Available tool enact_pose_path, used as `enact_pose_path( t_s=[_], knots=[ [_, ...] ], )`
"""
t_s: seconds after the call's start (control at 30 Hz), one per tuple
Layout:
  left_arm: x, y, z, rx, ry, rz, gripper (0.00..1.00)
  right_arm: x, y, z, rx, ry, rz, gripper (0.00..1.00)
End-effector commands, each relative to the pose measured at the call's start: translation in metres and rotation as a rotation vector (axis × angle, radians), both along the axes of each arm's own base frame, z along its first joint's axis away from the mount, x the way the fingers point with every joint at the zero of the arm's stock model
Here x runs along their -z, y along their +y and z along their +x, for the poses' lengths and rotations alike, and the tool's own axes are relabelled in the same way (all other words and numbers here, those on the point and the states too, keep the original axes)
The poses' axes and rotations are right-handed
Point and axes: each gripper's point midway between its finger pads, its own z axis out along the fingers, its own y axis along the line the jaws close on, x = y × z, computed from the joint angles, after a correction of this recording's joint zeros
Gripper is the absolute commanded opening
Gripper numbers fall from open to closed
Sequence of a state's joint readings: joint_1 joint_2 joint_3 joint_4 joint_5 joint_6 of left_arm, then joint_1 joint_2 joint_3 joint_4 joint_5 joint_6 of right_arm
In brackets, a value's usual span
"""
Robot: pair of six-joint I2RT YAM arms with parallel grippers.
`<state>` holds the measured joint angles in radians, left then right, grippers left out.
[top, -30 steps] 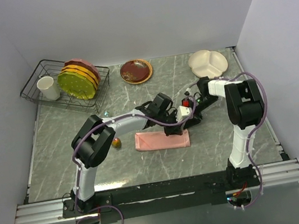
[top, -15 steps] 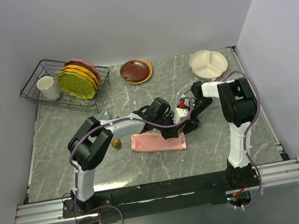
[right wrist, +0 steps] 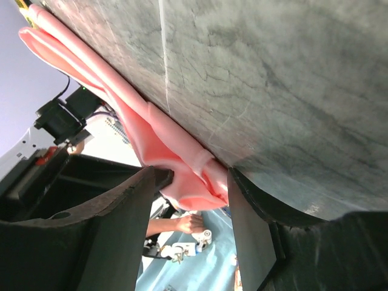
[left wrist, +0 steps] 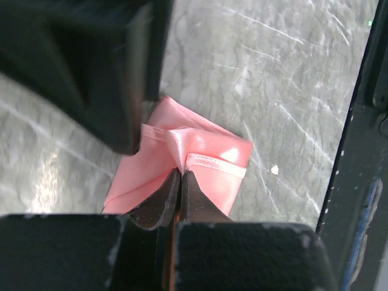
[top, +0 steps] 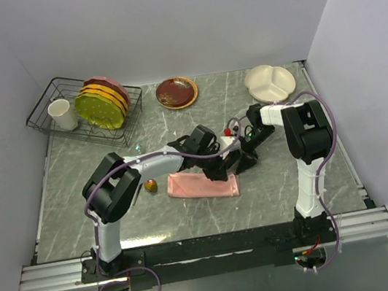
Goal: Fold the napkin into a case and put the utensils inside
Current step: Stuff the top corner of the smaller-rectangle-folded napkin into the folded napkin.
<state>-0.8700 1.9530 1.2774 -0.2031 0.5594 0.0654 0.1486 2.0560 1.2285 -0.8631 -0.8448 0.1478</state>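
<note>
The salmon-pink napkin (top: 197, 185) lies folded into a narrow strip on the marble table. My left gripper (top: 221, 169) is at its right end, and the left wrist view shows the left gripper (left wrist: 180, 171) shut on a raised pleat of the napkin (left wrist: 209, 151). My right gripper (top: 244, 157) sits just right of it. In the right wrist view the right gripper (right wrist: 197, 177) is open, with the bunched end of the napkin (right wrist: 182, 170) between its fingers. A gold-coloured utensil head (top: 150, 186) shows beside the left forearm; the rest of the utensils is hidden.
A wire dish rack (top: 45, 114) at the back left holds a white cup (top: 62, 115) and upright plates (top: 102, 101). A brown plate (top: 176, 92) and a cream divided plate (top: 270, 82) sit along the back. Walls close in on both sides.
The left gripper and the napkin have shifted a little to the left. The right gripper's jaws have opened wider around the cloth end. The left gripper has stayed shut on the napkin.
</note>
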Motion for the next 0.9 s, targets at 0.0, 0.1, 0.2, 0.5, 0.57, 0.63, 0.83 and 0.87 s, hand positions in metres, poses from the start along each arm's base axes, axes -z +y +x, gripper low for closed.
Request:
enact_pose_path(
  t_s=[0.0,0.1,0.2,0.5,0.57,0.63,0.83,0.87],
  knots=[
    [-0.001,0.011,-0.01,-0.082,0.111,0.006,0.01,0.026,-0.014,0.011,-0.024,-0.077,-0.136,0.6],
    [0.009,0.015,-0.012,-0.142,0.147,0.024,0.01,0.023,-0.011,0.018,-0.028,-0.109,-0.126,0.59],
    [0.015,0.015,-0.009,-0.172,0.158,0.026,0.01,0.003,-0.006,0.029,-0.029,-0.178,-0.078,0.56],
    [0.024,-0.016,0.037,-0.218,0.112,-0.01,0.01,-0.047,-0.019,0.05,0.06,-0.318,-0.025,0.39],
    [0.029,-0.023,0.047,-0.202,0.092,-0.005,0.01,-0.054,-0.03,0.064,0.102,-0.335,-0.021,0.39],
    [0.021,-0.033,0.062,-0.187,0.046,-0.027,0.01,-0.054,-0.04,0.072,0.126,-0.341,-0.038,0.39],
    [-0.017,-0.032,0.074,-0.164,-0.099,-0.09,0.01,-0.057,-0.055,0.084,0.176,-0.335,-0.037,0.32],
    [-0.014,-0.031,0.067,-0.153,-0.112,-0.094,0.01,-0.055,-0.054,0.079,0.183,-0.322,-0.03,0.31]
  ],
)
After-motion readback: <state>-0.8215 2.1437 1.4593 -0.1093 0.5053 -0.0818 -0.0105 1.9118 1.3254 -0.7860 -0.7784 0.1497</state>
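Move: The left hand's shut fingers are already on the folded napkin, pinching its flap; the napkin's middle lies about 7 cm to their left, 2 cm back and 3 cm below, and its right end 4 cm to their right, 2 cm back. From the right hand, spread open at that end, the middle is roughly 12 cm left and 4 cm back. The gold spoon end lies about 24 cm to the left hand's left, 1 cm farther out. Keeping its pinch on the napkin's flap, the left hand first presses down some 2 cm and slightly left, into the fold, then drags the napkin forward about 7 cm and to the right, turning roughly 10 degrees counter-clockwise. Meanwhile the right hand comes free of the napkin's right end, half closing its fingers as it draws forward, right and up and tips its fingertips. ##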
